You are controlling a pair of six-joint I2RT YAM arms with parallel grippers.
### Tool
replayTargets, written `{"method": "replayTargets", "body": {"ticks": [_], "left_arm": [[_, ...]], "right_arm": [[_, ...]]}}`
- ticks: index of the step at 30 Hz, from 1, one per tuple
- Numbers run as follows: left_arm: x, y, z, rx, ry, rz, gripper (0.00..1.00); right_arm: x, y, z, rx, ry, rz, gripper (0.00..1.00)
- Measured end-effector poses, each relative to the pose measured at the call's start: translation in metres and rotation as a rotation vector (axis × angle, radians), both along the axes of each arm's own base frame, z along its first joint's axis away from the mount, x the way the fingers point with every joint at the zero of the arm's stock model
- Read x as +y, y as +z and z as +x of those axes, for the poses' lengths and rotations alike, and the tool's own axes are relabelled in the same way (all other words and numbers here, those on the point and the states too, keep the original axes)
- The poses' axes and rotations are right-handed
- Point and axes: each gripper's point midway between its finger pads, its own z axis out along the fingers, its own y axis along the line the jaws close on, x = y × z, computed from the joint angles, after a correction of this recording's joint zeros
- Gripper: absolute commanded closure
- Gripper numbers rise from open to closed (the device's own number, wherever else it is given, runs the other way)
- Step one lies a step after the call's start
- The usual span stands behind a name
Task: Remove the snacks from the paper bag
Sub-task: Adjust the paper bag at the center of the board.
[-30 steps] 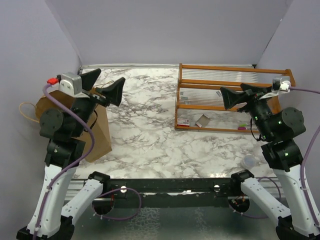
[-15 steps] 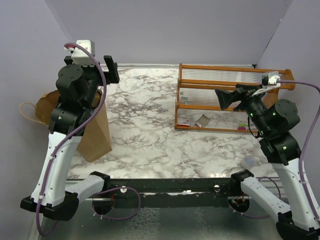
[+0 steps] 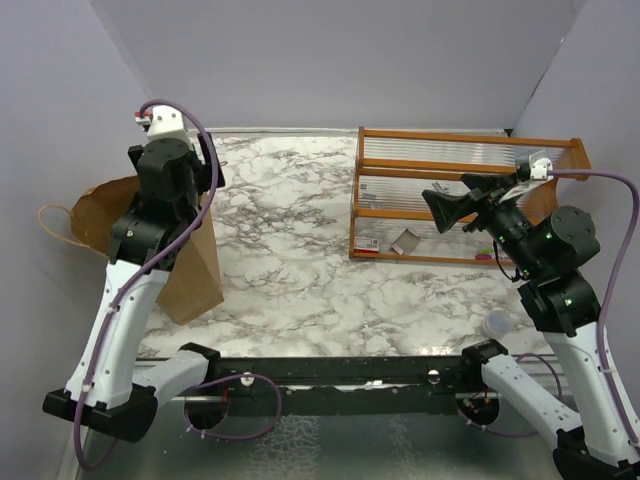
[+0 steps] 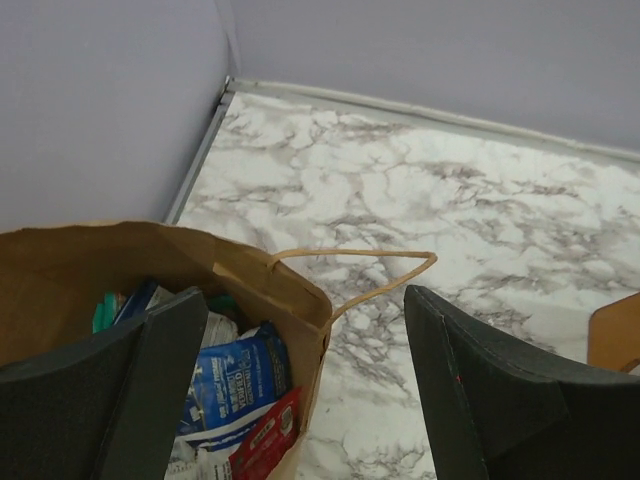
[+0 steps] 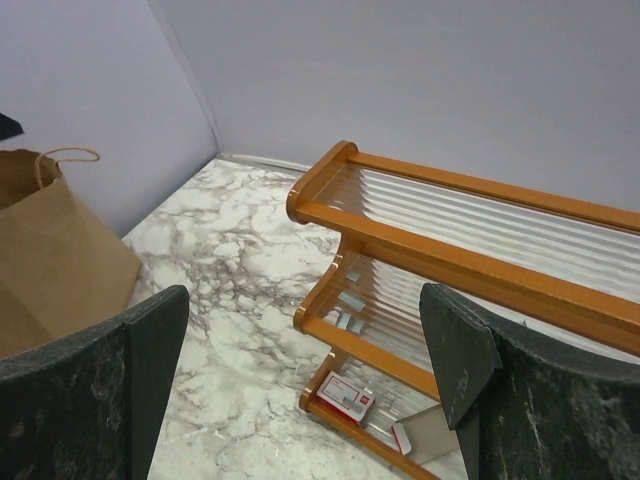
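Note:
The brown paper bag (image 3: 192, 275) stands at the table's left edge with its mouth open, and it also shows at the left of the right wrist view (image 5: 60, 260). Inside the paper bag (image 4: 70, 265) lie the snacks: a blue packet with white lettering (image 4: 235, 385), a red packet (image 4: 268, 440) and a green one (image 4: 103, 312) deeper in. My left gripper (image 4: 300, 300) hangs open above the bag's right rim, with one finger over the mouth and the other over the marble outside. It holds nothing. My right gripper (image 3: 450, 200) is open and empty in front of the wooden rack.
An orange-brown wooden slatted rack (image 3: 455, 165) stands at the back right, with a small red-and-white packet (image 3: 366, 245) and a grey card (image 3: 405, 241) on its lowest shelf. A small pale object (image 3: 497, 322) lies near the right arm. The bag's loop handle (image 4: 350, 285) drapes over the marble.
My left arm has come down and turned from pointing right across the table to looking down over the bag's mouth, its jaws a little narrower. The right gripper has drifted slightly left.

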Motion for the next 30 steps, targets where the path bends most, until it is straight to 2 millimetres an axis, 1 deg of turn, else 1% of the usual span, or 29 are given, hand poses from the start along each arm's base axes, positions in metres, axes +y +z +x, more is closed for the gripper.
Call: {"method": "replayTargets", "body": {"ticks": [2,3,5,7,8,9,14,16,18,20,24,25,27,28,30], "left_arm": [[0.001,-0.017,0.005,0.045,0.022,0.007,0.22],[0.001,-0.028,0.009,0.072,0.034,0.013,0.27],[0.001,-0.042,0.014,0.108,0.051,0.018,0.32],[0.001,-0.052,0.021,0.137,0.062,0.027,0.42],[0.0,-0.056,0.023,0.147,0.066,0.029,0.46],[0.0,-0.059,0.026,0.156,0.068,0.03,0.47],[-0.002,-0.068,0.031,0.174,0.069,0.034,0.49],[-0.003,-0.071,0.032,0.176,0.064,0.033,0.45],[-0.005,-0.073,0.033,0.176,0.053,0.032,0.44],[-0.007,-0.074,0.033,0.175,0.041,0.033,0.41],[-0.008,-0.076,0.033,0.166,0.032,0.033,0.4],[-0.008,-0.079,0.032,0.169,0.029,0.034,0.4],[-0.009,-0.083,0.031,0.175,0.02,0.035,0.45],[-0.01,-0.083,0.032,0.173,0.014,0.032,0.49],[-0.013,-0.082,0.034,0.165,0.0,0.026,0.6]], "right_arm": [[0.001,-0.001,0.0,0.002,0.007,-0.002,0.01],[0.002,-0.001,-0.001,0.002,0.011,-0.002,0.0],[0.002,-0.001,-0.001,0.001,0.015,-0.003,0.01],[0.002,-0.001,-0.002,0.0,0.017,-0.002,0.01],[0.002,-0.001,-0.003,-0.002,0.017,-0.002,0.01],[0.002,-0.001,-0.003,-0.002,0.018,-0.002,0.01],[0.002,-0.001,-0.005,-0.005,0.018,-0.001,0.01],[0.002,-0.002,-0.005,-0.004,0.018,-0.002,0.01],[0.002,-0.002,-0.005,-0.004,0.019,-0.002,0.01],[0.002,-0.002,-0.005,-0.004,0.019,-0.002,0.01],[0.002,-0.003,-0.005,-0.002,0.023,-0.003,0.01],[0.003,-0.003,-0.005,-0.001,0.024,-0.003,0.01],[0.003,-0.004,-0.005,0.002,0.027,-0.004,0.01],[0.004,-0.005,-0.005,0.004,0.029,-0.005,0.01],[0.004,-0.006,-0.004,0.009,0.031,-0.006,0.01]]}}
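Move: The paper bag's right-hand handle loop lies about 7 cm ahead of the left gripper, some 2 cm to its right and 7 cm below. The bag's open mouth centres roughly 10 cm to the left, 2 cm ahead and 8 cm down, with the snacks inside about 7 cm left, 4 cm ahead and 18 cm below. For the right gripper, that loop is roughly 38 cm left, 10 cm ahead and 7 cm lower. Drop the left gripper about 8 cm towards the handle loop and right-hand rim of the paper bag, easing forward some 3 cm mostly in the first half and tipping the fingers down about 10 degrees. Narrow the fingers from wide to around half open on the way, one over the bag's mouth and one outside the rim; do not shut them yet. ##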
